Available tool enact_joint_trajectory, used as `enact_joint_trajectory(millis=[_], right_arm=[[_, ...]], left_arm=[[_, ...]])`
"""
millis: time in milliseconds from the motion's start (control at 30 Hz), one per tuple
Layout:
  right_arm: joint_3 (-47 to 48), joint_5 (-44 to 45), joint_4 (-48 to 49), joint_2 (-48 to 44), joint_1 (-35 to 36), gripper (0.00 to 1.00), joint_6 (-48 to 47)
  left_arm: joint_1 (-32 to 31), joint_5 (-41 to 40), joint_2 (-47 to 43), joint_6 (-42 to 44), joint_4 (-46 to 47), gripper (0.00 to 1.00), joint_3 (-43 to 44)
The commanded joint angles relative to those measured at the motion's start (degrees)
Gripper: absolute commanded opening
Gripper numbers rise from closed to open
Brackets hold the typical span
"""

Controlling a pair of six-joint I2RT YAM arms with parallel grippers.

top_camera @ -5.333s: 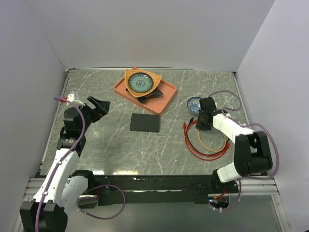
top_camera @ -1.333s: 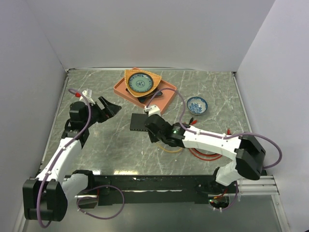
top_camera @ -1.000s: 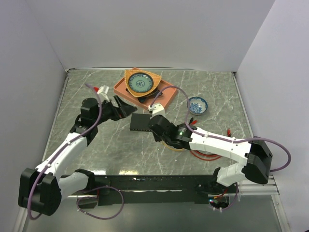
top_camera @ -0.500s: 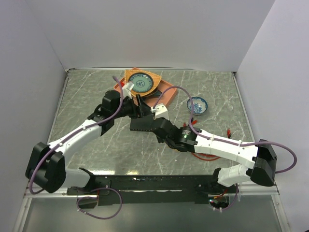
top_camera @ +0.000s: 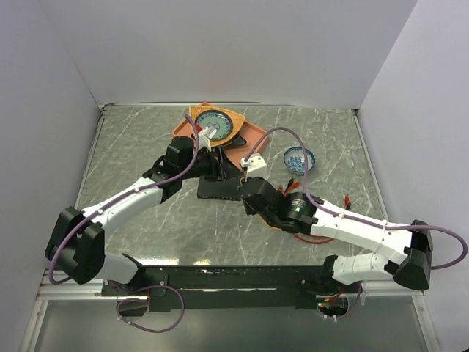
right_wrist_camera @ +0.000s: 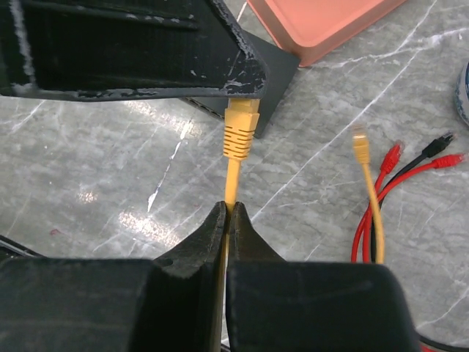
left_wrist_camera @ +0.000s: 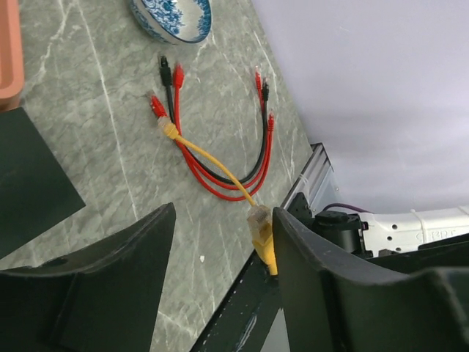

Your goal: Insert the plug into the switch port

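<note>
The yellow plug [right_wrist_camera: 240, 128] stands up from my right gripper [right_wrist_camera: 228, 207], which is shut on its yellow cable just below it. My left gripper [left_wrist_camera: 223, 213] is open around the same plug [left_wrist_camera: 262, 236], which lies close against its right finger [left_wrist_camera: 322, 279]. A left finger [right_wrist_camera: 132, 51] lies across the top of the right wrist view, over the plug's tip. The flat black switch [top_camera: 218, 189] lies mid-table under both grippers, one corner [right_wrist_camera: 275, 73] showing behind the plug. Its ports run along its near edge.
An orange tray [top_camera: 253, 139] with a patterned plate [top_camera: 214, 126] stands behind the switch. A blue bowl [top_camera: 299, 158] sits to the right. Red, black and yellow cables [left_wrist_camera: 220, 176] loop on the marble beside the right arm, a second yellow plug [right_wrist_camera: 360, 147] among them.
My left arm has swung right from the table's left side to the switch and its jaws have narrowed around the plug. My right gripper carried the yellow plug from the cable pile to the switch.
</note>
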Motion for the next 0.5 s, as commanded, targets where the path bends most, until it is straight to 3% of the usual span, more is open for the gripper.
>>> enact_joint_trajectory(millis=[0, 133, 167, 267, 467], right_arm=[[0.3, 0.7, 1.1, -0.5, 0.5, 0.0, 1.0], [0.1, 1.1, 0.8, 0.0, 0.5, 0.0, 1.8], [0.1, 1.0, 1.1, 0.0, 0.5, 0.0, 1.8], [-0.2, 0.9, 1.4, -0.4, 0.5, 0.0, 1.9], [-0.3, 0.9, 1.3, -1.1, 0.4, 0.0, 2.1]], left_arm=[[-1.4, 2.9, 1.2, -0.2, 3.7, 0.59, 2.4], [-2.4, 4.7, 1.9, -0.9, 6.4, 0.41, 2.6], [-2.5, 4.8, 2.1, -0.9, 6.4, 0.27, 2.7], [-2.9, 5.0, 2.2, -0.9, 6.9, 0.01, 3.0], [-3.0, 3.1, 0.4, -0.5, 7.3, 0.01, 1.8]])
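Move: The plug, held by its yellow cable in the right hand, stands some 2 cm back and 2 cm to the right of the left hand, about level with it, already between the open fingers but near one of them. From the right hand it juts about 4 cm ahead and 1 cm left, 1 cm higher. The switch lies roughly 18 cm below the left hand, 5 cm left and 2 cm ahead; the tray is some 16 cm beyond the switch. The red cable plugs lie about 18 cm to the left hand's right, 1 cm ahead. Rightward, with a little back and up, the left hand eases about 3 cm onto the plug, its wrist turning some 5 degrees clockwise, while its fingers go from about two-thirds open to nearly shut and pinch the plug near its front end. The right hand keeps its pinch on the cable just behind the plug, all but still. ##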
